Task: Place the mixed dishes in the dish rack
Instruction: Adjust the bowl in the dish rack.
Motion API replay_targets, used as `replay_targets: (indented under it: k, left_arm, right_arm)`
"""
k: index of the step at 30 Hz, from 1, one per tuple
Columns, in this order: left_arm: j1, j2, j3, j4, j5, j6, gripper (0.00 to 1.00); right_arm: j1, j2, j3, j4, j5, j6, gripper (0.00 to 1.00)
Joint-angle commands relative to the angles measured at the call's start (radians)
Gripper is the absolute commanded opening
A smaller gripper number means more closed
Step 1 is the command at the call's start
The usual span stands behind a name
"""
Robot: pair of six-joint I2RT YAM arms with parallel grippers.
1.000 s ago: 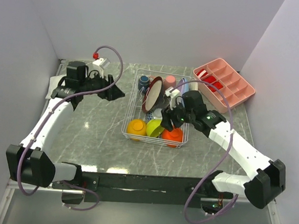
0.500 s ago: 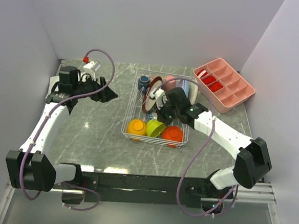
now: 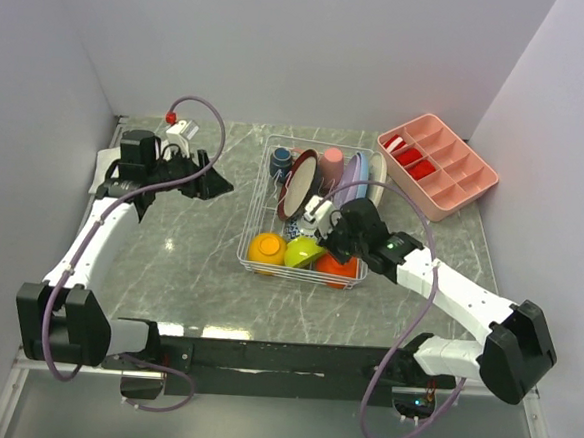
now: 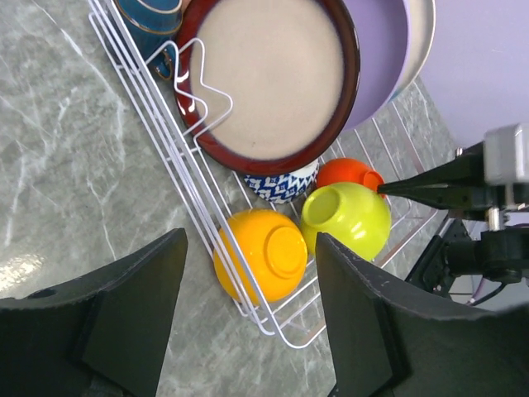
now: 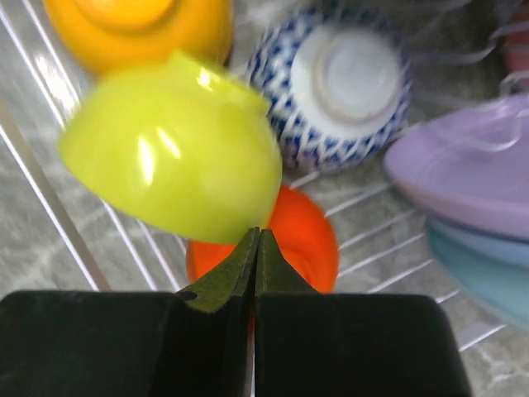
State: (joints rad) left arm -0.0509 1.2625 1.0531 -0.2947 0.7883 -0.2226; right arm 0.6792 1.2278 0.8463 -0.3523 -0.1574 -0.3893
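Note:
The dish rack (image 3: 255, 211) stands mid-table, loaded. Along its front lie an orange-yellow bowl (image 3: 267, 247), a lime bowl (image 3: 303, 250) and a red-orange bowl (image 3: 337, 266). Behind them are a blue-patterned bowl (image 3: 293, 226), a dark-red-rimmed plate (image 3: 302, 183), a navy cup (image 3: 281, 160), a pink cup (image 3: 331, 162) and a lavender plate (image 3: 353, 175). My right gripper (image 5: 258, 240) is shut on the rim of the lime bowl, its tip over the red-orange bowl (image 5: 306, 244). My left gripper (image 4: 248, 322) hangs open over the table left of the rack (image 4: 178, 157), holding nothing.
A pink compartment tray (image 3: 439, 164) with red pieces sits at the back right. A white cloth (image 3: 103, 171) lies against the left wall under the left arm. Walls close in on three sides.
The right gripper went from open to shut; it swung toward the rack's middle and has come back over the front bowls. The left arm shifted slightly left and stayed open.

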Motion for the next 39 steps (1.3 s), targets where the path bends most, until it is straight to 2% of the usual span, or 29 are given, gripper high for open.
replay_targets:
  k: [1,7,9,12,15,17,27,32,39]
  left_arm:
    - [-0.001,0.017,0.031,0.029,0.042,-0.005,0.71]
    - [-0.006,0.035,0.047,0.022,0.051,0.000,0.71]
    - [-0.006,0.040,0.058,0.020,0.046,0.003,0.71]
    - [-0.006,0.047,0.065,0.026,0.048,0.002,0.72]
    - [-0.006,0.054,0.079,0.017,0.043,0.009,0.72]
    - [-0.006,0.060,0.091,0.005,0.043,0.019,0.72]
    - [-0.006,0.055,0.084,-0.011,0.022,0.042,0.73]
    - [-0.006,0.052,0.077,-0.018,0.014,0.052,0.73]
    - [-0.004,0.072,0.093,-0.015,0.019,0.052,0.73]
  right_arm:
    - [0.020,-0.034,-0.081,-0.111,-0.028,-0.042,0.00]
    - [0.010,-0.125,-0.113,-0.028,0.005,-0.049,0.00]
    - [-0.049,-0.151,-0.110,-0.017,0.006,-0.066,0.00]
    - [-0.186,-0.169,-0.073,-0.016,-0.086,-0.046,0.00]
    - [-0.225,-0.169,-0.029,-0.011,-0.166,-0.039,0.00]
    - [-0.211,-0.151,-0.007,-0.051,-0.229,-0.087,0.00]
    - [-0.069,-0.008,0.011,-0.102,-0.254,-0.243,0.00]
    - [-0.017,0.105,0.013,-0.209,-0.261,-0.347,0.00]
    - [0.022,0.183,0.025,-0.214,-0.261,-0.321,0.00]
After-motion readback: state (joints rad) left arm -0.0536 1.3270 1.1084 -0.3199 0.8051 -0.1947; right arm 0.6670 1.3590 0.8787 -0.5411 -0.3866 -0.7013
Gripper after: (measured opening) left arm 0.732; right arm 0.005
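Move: Poking at the lime-green bowl, which leans in the front row of the rack, the right hand has the bowl's middle about 4 cm to its left, 1 cm back and 4 cm below. From that hand, the red-orange bowl sits 3 cm right, 3 cm back and 7 lower; the blue-patterned bowl 4 cm left and 4 ahead; the yellow bowl some 12 cm left and 1 back. From the left hand the green bowl is roughly 18 cm right, 10 back and 17 down. Working with shut fingertips at the green bowl's right edge, the right hand dips back and down with some rightward drift, about 5 cm, then swings up, forward and right clear of that low point. It returns leftward and back, sinking to end about 6 cm back and down from its start, turned some 20 degrees counter-clockwise, tips still against the bowl's right side. ##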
